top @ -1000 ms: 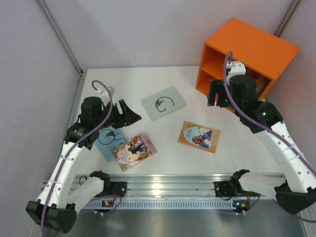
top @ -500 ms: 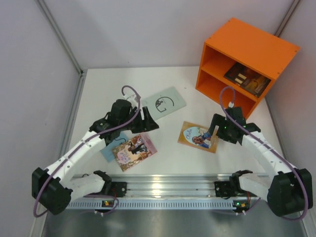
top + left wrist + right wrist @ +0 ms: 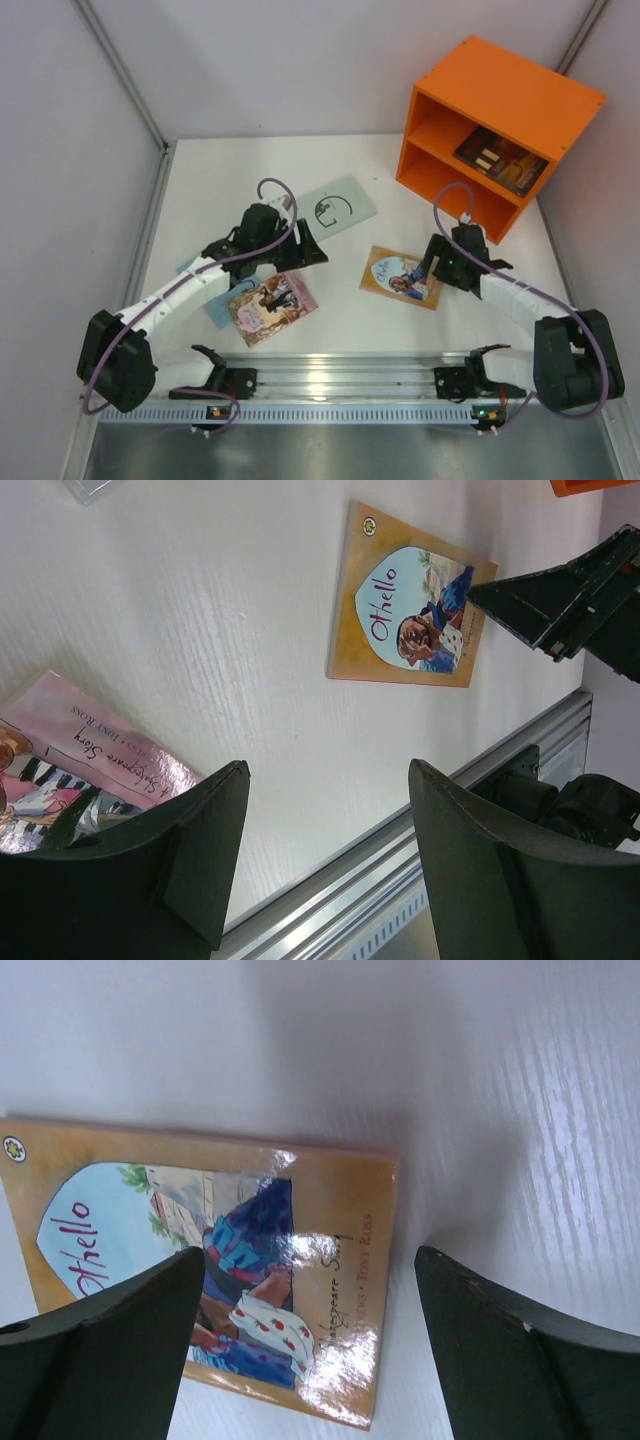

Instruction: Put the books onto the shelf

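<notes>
The orange shelf [image 3: 500, 120] stands at the back right with a dark brown book [image 3: 498, 160] lying in its upper compartment. An orange-edged book [image 3: 403, 277] lies flat on the table. My right gripper [image 3: 432, 262] hangs open low over its right end, the book's edge [image 3: 250, 1230] showing between the right gripper's [image 3: 310, 1255] jaws. A pink book [image 3: 272, 305] overlaps a light blue book [image 3: 218, 305], and a pale green book [image 3: 333, 208] lies farther back. Above bare table beside the pink book [image 3: 90, 750], my left gripper [image 3: 305, 250] [image 3: 328, 770] stands open and empty.
A metal rail [image 3: 330, 380] runs along the table's near edge, holding both arm bases. Grey walls close in on the left, back and right. The shelf's lower compartment [image 3: 440, 170] faces the table.
My right arm has drawn back from the shelf, leaving the dark brown book inside, and dropped to the orange-edged book. My left arm has swung right, off the light blue book toward the middle.
</notes>
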Tool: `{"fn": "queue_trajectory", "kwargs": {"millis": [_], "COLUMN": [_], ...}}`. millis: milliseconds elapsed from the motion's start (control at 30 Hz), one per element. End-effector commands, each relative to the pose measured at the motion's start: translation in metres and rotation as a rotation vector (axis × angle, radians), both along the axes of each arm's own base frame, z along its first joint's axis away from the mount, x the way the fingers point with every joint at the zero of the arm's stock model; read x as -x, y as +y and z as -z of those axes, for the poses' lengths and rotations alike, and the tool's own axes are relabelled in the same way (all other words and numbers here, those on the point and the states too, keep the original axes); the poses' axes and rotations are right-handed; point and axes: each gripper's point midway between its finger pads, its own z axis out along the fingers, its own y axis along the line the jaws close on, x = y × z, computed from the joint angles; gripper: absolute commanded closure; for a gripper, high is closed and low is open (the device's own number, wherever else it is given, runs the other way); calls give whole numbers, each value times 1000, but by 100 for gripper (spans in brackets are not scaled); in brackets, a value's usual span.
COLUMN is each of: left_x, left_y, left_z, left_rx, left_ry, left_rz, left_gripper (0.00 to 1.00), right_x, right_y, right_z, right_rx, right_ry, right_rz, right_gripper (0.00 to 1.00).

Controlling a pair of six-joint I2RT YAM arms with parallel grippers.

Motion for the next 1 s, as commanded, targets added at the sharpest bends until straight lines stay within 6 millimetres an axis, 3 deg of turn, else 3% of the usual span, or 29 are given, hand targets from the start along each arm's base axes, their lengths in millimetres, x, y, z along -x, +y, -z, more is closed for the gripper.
{"fn": "queue_trajectory", "kwargs": {"millis": [0,233,333,533,833,967], "left_x": [-5,-7,-6,1,3,4], "left_y": [-6,0,-2,4,17,11], "left_z": [-9,-11,-14,-18,-23,-10], "left_rx": [48,50,64,52,34,32], "left_ry": [-42,-45,-43,-19,-33,-7], "left_rz": [10,0,12,-9,-67,-36], "left_gripper": [30,30,30,30,28,32], "right_x": [-25,-29,-28,-33,-35,-31], "right_y": [6,11,12,19,51,58], "right_z": [-4,8,14,3,-40,-57], "right_rx": [-35,-84,-85,-120,-299,-347], "right_ry": [-104,-73,-45,-85,-171,-204], "right_rz": [-44,-16,-10,-43,-117,-137], "right_gripper": [14,31,47,98,100,100]}}
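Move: Below the open right fingers, which straddle its right-hand part, lies the Othello book: its middle is about 6 cm to the left, 1 cm back and 3 cm down. The grey-green book is some 25 cm left and 17 cm ahead of that hand, and the orange shelf's middle roughly 10 cm to its right and 24 cm ahead. From the left hand Othello lies some 22 cm to the right, about level, 15 cm down. Sliding about 3 cm forward over Othello's right-hand part, the right hand shuts its wide-open fingers and dips slightly, pinching the front cover near its right edge. Still closed, it then goes some 4 cm left and rises about 4 cm, tilting its left side up some 15 degrees. The left hand, open and touching nothing, eases up about 2 cm. ##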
